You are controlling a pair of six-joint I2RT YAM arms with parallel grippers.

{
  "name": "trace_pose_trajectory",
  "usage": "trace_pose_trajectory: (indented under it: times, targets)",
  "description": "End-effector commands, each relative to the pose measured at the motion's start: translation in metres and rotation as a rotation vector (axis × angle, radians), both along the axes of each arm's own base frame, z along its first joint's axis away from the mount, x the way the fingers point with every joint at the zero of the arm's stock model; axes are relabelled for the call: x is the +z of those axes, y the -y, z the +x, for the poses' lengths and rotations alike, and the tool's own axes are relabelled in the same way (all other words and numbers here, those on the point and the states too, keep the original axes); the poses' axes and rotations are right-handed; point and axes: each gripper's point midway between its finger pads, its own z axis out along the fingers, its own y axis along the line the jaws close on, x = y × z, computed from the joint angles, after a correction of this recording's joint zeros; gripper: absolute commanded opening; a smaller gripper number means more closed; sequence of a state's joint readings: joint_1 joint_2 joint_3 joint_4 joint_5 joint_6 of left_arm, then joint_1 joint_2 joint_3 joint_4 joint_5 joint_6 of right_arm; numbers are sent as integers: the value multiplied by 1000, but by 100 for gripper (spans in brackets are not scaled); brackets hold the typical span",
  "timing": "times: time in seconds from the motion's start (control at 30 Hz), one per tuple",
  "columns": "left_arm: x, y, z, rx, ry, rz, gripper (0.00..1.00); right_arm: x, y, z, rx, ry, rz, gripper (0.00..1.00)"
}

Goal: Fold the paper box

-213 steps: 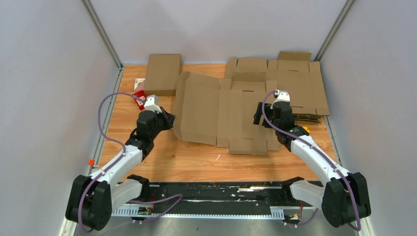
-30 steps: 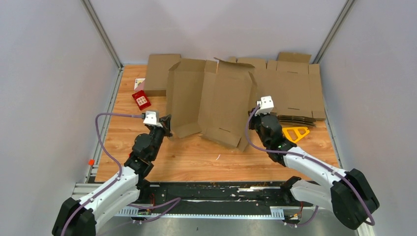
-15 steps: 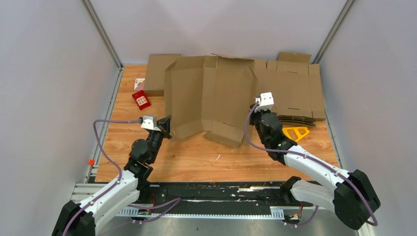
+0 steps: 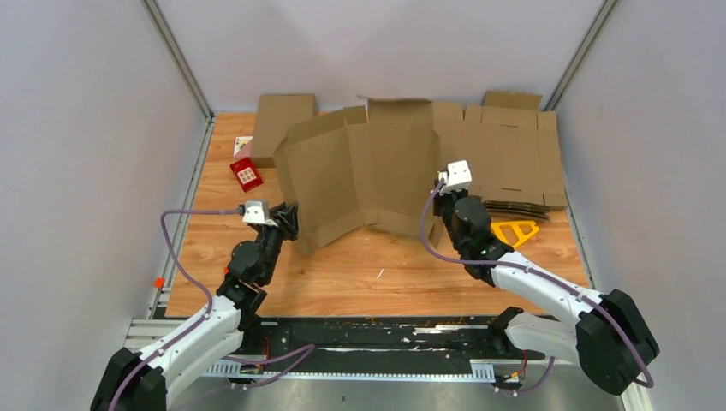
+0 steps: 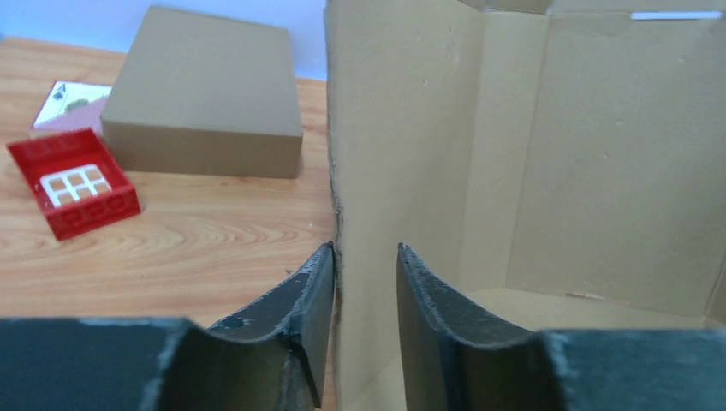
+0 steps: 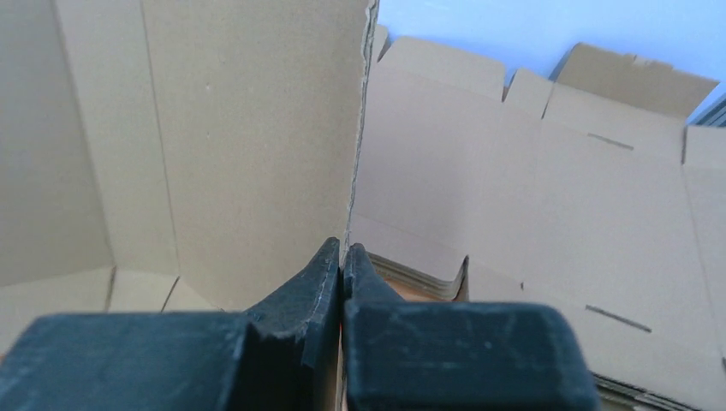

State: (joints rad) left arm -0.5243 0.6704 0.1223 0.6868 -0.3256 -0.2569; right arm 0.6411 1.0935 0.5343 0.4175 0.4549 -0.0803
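Observation:
The paper box (image 4: 368, 167) stands upright on its lower edge in the middle of the table, a brown creased blank with its panels bent into a shallow U. My left gripper (image 4: 291, 221) is open around the blank's left edge. In the left wrist view that edge of the paper box (image 5: 402, 154) lies against the left finger (image 5: 308, 291), with a gap to the right finger (image 5: 428, 295) of my left gripper (image 5: 365, 257). My right gripper (image 4: 441, 214) is shut on the right edge of the blank. The right wrist view shows the paper box (image 6: 257, 128) rising from the pinched jaws of my right gripper (image 6: 343, 253).
A pile of flat brown blanks (image 4: 514, 154) lies at the back right, also behind the held edge as the pile (image 6: 531, 188). A closed brown box (image 4: 282, 124), a red tray (image 4: 246, 174) and a card (image 4: 243, 144) sit back left. A yellow triangular piece (image 4: 514, 231) lies right.
My left gripper's jaws have opened off the blank's left edge. The blank has tipped further upright and its left panel has swung forward. The right gripper keeps its grip.

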Motion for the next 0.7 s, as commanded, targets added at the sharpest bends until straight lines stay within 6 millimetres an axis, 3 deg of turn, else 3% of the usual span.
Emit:
trace_pose_trajectory:
  times: [0.0, 0.13, 0.27, 0.5, 0.57, 0.67]
  targets:
    - [1, -10, 4, 71, -41, -69, 47, 22, 1, 5, 12, 142, -57, 0]
    - [-1, -5, 7, 54, -93, -38, 65, 23, 2, 2, 27, 199, -83, 0]
    - [0, -7, 12, 45, -113, -41, 73, 23, 3, -5, 50, 261, -69, 0]
    - [0, -20, 16, 71, -166, -48, 87, 8, 8, -4, 18, 223, -64, 0]
    - [7, -27, 18, 93, -195, -50, 88, 3, 12, -4, -8, 202, -60, 0]
    - [20, -27, 16, 83, -182, -55, 100, -2, 15, -3, -28, 184, -47, 0]
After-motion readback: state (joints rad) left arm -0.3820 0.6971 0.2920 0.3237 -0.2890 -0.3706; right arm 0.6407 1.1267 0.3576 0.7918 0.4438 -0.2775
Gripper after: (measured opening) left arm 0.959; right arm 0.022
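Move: The left fingers, only partly open, straddle the paper box's left edge, which sits about 1 cm left of the hand point at its height; the box's middle is some 16 cm right, 10 cm ahead and a little lower. The red tray lies about 16 cm left and 18 cm ahead, some 17 cm below. The right hand keeps its pinch on the box's right edge right at its fingertips, with the cardboard stack some 22 cm right, 20 cm ahead and 17 cm below. The left hand gives up its pinch on the paper box's left edge, spreading its fingers to nearly wide open while it first dips about 2 cm, then shifts roughly 3 cm left and 1 to 2 cm forward, tipping its fingers some 10 degrees down, with the edge staying between them by the left finger. Meanwhile the right hand stays within about a centimetre of its place, shut on the right edge, and tilts its fingertips up about 10 degrees to turn that side of the box. ##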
